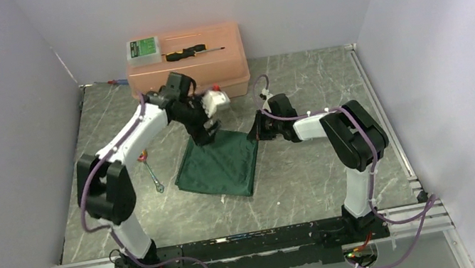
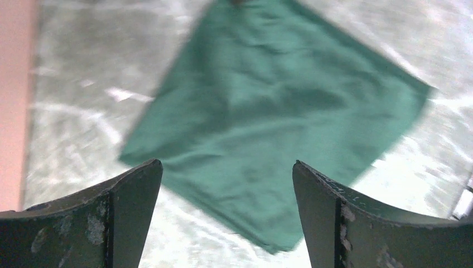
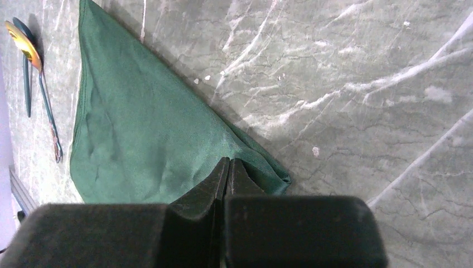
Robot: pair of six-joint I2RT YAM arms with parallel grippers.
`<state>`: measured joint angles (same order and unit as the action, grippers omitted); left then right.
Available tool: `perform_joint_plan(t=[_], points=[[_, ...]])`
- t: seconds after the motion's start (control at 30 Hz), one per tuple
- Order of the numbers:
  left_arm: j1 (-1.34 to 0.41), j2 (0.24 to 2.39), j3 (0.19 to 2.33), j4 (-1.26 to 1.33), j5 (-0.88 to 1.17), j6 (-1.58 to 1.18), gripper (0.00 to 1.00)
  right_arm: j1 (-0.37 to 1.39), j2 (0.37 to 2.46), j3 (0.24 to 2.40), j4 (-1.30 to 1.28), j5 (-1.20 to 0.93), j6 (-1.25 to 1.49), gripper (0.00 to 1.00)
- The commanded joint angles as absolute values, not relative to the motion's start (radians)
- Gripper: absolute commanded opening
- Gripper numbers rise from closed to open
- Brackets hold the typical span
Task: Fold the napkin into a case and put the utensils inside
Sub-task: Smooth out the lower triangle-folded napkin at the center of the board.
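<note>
The dark green napkin [image 1: 221,165] lies folded flat on the marble table, and it fills the middle of the left wrist view [image 2: 268,117]. My left gripper [image 1: 207,135] hangs over the napkin's far left corner, jaws wide open [image 2: 227,164] with nothing between them. My right gripper [image 1: 254,131] is shut, its fingertips [image 3: 228,162] resting on the cloth by the napkin's right corner [image 3: 276,176]. The utensils [image 1: 152,172] lie on the table left of the napkin. The gold spoon head [image 3: 22,40] and its thin handle [image 3: 47,111] show in the right wrist view.
A pink box [image 1: 188,70] stands at the back of the table, carrying a green-and-white case [image 1: 143,49] and a black-handled screwdriver [image 1: 193,52]. Grey walls close in the left, right and back sides. A metal rail [image 1: 238,245] runs along the near edge.
</note>
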<state>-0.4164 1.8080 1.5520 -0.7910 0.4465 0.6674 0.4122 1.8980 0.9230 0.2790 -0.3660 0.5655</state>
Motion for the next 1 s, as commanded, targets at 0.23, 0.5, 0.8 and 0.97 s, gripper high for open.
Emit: perform_joint_plan(t=[0.23, 0.5, 0.8, 0.97], points=[[-0.631, 1.748, 1.363, -0.861, 0.634, 0.663, 0.77, 0.425, 1.852, 0.938, 0.198, -0.274, 0.516, 0.00], [-0.770, 1.869, 1.402, -0.808, 0.642, 0.673, 0.49, 0.424, 1.860, 0.909, 0.221, -0.276, 0.537, 0.00], [-0.813, 1.953, 1.391, -0.757, 0.591, 0.721, 0.42, 0.423, 1.857, 0.896, 0.223, -0.284, 0.535, 0.00], [-0.841, 1.981, 1.373, -0.714, 0.539, 0.734, 0.41, 0.421, 1.862, 0.893, 0.223, -0.288, 0.538, 0.00]])
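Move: Behind the left hand lies the napkin's near right corner, about 20 cm back, 11 cm to the right and 13 cm below. The napkin's middle is some 9 cm back and 3 cm right of this hand. Its far right corner is roughly 2 cm ahead and 15 cm right, and the spoon about 7 cm back and 17 cm left. From the right hand, the near right corner lies some 21 cm back and 2 cm left, near its height. Sweeping back over the napkin towards its near right corner, the left hand travels about 16 cm back, 10 cm right and 10 cm down, at first mostly back, then sinking steadily. It turns clockwise some 25 degrees, its tips swing towards the base, and its wide fingers close to under half open; contact can't be made out. The right hand keeps its shut fingertips on the far right corner. ##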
